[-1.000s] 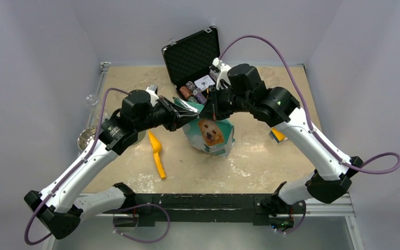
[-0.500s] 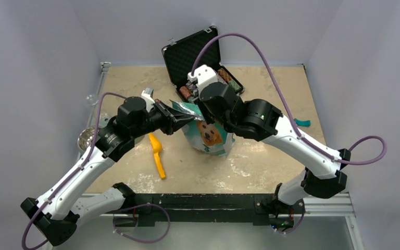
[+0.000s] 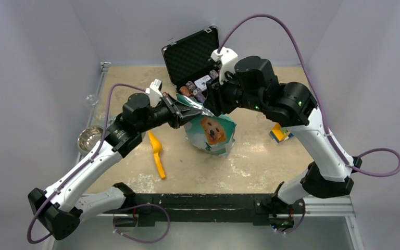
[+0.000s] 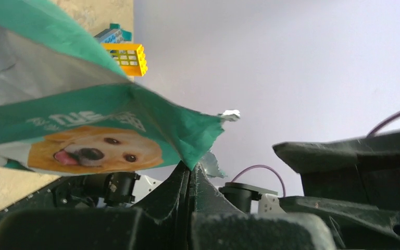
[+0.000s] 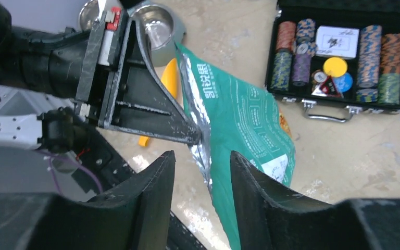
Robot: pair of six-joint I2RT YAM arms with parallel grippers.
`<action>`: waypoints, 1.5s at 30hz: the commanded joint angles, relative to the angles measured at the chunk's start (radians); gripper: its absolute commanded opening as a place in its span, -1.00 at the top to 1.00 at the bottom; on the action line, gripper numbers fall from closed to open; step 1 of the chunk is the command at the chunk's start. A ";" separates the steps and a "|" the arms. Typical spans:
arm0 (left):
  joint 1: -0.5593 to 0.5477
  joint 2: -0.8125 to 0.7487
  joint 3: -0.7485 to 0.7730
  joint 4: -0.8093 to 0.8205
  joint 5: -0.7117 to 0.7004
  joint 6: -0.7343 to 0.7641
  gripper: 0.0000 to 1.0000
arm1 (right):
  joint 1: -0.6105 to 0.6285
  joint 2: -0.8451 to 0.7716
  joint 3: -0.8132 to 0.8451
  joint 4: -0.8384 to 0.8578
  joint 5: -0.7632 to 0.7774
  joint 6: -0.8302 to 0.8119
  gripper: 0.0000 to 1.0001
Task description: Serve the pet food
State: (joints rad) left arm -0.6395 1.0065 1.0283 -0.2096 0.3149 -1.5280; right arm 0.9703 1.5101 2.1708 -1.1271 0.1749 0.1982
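The teal-green pouch (image 3: 212,134) with the golden retriever's face stands on the table's middle; the pet food itself is hidden inside it. My left gripper (image 3: 181,110) is shut on the pouch's top left corner, and in the left wrist view the pouch (image 4: 83,112) hangs from the pinched jaws of that gripper (image 4: 190,167). My right gripper (image 3: 211,102) hovers over the pouch's top edge. In the right wrist view this gripper (image 5: 202,156) is open, and the pouch's (image 5: 245,125) silvery torn edge runs between its fingers without touching them.
A steel bowl (image 3: 89,138) sits at the left edge, also in the right wrist view as a bowl (image 5: 159,26). A yellow scoop (image 3: 158,153) lies left of the pouch. An open black case of poker chips (image 3: 191,56) stands behind. A yellow block (image 3: 278,134) lies right.
My right gripper has opened and let go of the pouch's top edge, and that arm swung left and then back right. The left gripper stays shut on the corner.
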 commanded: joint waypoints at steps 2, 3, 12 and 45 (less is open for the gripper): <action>-0.002 0.003 0.068 0.261 0.122 0.227 1.00 | -0.081 -0.046 -0.044 -0.056 -0.314 0.046 0.10; -0.003 0.003 0.081 0.238 0.123 0.298 1.00 | -0.086 -0.041 -0.048 -0.057 -0.339 0.040 0.19; -0.004 -0.003 0.131 0.074 0.136 0.519 1.00 | -0.091 0.013 -0.040 -0.093 -0.308 -0.038 0.40; -0.004 -0.061 0.083 0.009 -0.023 0.440 1.00 | 0.117 0.103 0.023 -0.109 0.858 0.058 1.00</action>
State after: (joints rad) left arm -0.6403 1.0340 1.0966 -0.2546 0.2657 -1.0557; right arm 1.1137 1.6482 2.1094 -1.2079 0.6090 0.3088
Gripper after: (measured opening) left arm 0.016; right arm 0.006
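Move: The right hand, fingers part open, is above the pet food bag's torn edge; the edge's free stretch lies about 7 cm below it, 2 cm to its left and 1 cm back. The chip case sits some 30 cm ahead and 38 cm below, level sideways; the yellow scoop is about 25 cm left, 40 cm below, level fore and aft. That stretch is roughly 4 cm right of the left hand, 1 cm back, at equal height. The right hand's fingertips shut on the torn foil edge close beside the left fingers, after sinking about 7 cm, first easing back a little, with the fingers tipping down. Once shut, it pulls forward some 3 cm, swinging clockwise about 25 degrees. The left hand keeps its pinch on the bag nearly in place, rolling its wrist some 25 degrees about its fingers. ##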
